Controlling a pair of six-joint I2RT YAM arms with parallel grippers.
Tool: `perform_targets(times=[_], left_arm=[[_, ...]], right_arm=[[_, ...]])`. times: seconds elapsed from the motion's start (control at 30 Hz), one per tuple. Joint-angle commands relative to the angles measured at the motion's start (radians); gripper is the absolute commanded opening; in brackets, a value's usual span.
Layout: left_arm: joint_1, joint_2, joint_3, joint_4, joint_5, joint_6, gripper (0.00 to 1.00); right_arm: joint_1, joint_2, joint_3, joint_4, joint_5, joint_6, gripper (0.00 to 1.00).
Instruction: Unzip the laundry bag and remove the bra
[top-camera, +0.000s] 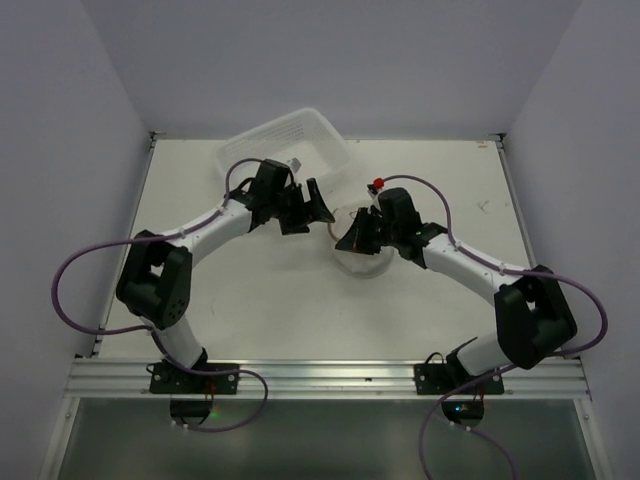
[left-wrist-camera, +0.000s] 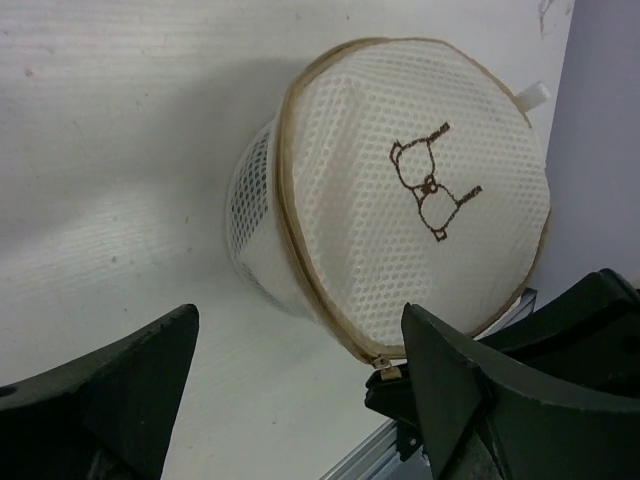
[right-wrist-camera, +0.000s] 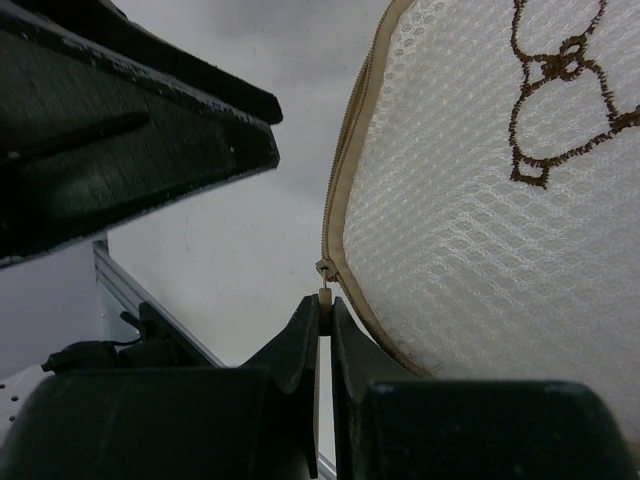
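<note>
The laundry bag (left-wrist-camera: 400, 180) is a round white mesh pouch with tan trim and a brown bra drawing on its flat face, which is tipped up off the table. My right gripper (right-wrist-camera: 325, 305) is shut on the tan zipper pull (right-wrist-camera: 325, 296) at the bag's lower rim. The zipper looks closed along the rim that shows. From above, the bag (top-camera: 366, 264) lies mostly under my right gripper (top-camera: 347, 238). Left of the bag, my left gripper (left-wrist-camera: 300, 315) stands wide open, with nothing between its fingers (left-wrist-camera: 120, 385). The bra is hidden.
A white plastic basket (top-camera: 285, 150) stands tilted at the back of the table, just behind my left gripper (top-camera: 310, 210). The table's metal front rail (top-camera: 330, 378) runs along the near edge. The two grippers are close together at mid-table.
</note>
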Motion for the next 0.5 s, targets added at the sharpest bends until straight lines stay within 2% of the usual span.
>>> perform_targets(times=[0.0, 0.27, 0.37, 0.4, 0.43, 0.47], left_arm=[[-0.046, -0.024, -0.075, 0.078, 0.017, -0.086, 0.85], [-0.086, -0.012, -0.129, 0.168, 0.019, -0.167, 0.71], [-0.088, -0.014, -0.140, 0.196, 0.021, -0.190, 0.55], [-0.088, -0.018, -0.143, 0.199, 0.019, -0.192, 0.47], [-0.088, -0.020, -0.144, 0.199, 0.013, -0.190, 0.30], [-0.089, -0.020, -0.144, 0.195, 0.010, -0.189, 0.23]], right_arm=[[0.014, 0.010, 0.034, 0.049, 0.029, 0.023, 0.00], [0.025, 0.000, 0.019, 0.048, 0.043, 0.023, 0.00], [0.026, -0.016, 0.005, 0.036, 0.057, 0.017, 0.00], [0.026, -0.020, 0.002, 0.031, 0.064, 0.014, 0.00], [0.026, -0.031, -0.003, 0.017, 0.070, 0.011, 0.00], [0.026, -0.039, -0.006, 0.007, 0.080, -0.001, 0.00]])
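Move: The laundry bag's zipped rim, beside the zipper pull, lies about 3 cm back, 3 cm to the right and 2 cm below my open left hand. The pull, already pinched by my right fingers, is some 5 cm back and 4 cm right of that left hand; the bag's middle is roughly 9 cm to its right and 4 cm back, lower down. From my right hand that rim spot is about 2 cm ahead and 1 cm left. I bring my left hand back and to the right, about 3 cm each way, sinking some 2 cm onto the bag's rim just ahead of the zipper pull, and close its wide-open fingers most of the way around the zipper edge. My right hand stays nearly in place and keeps its pinch on the pull. ##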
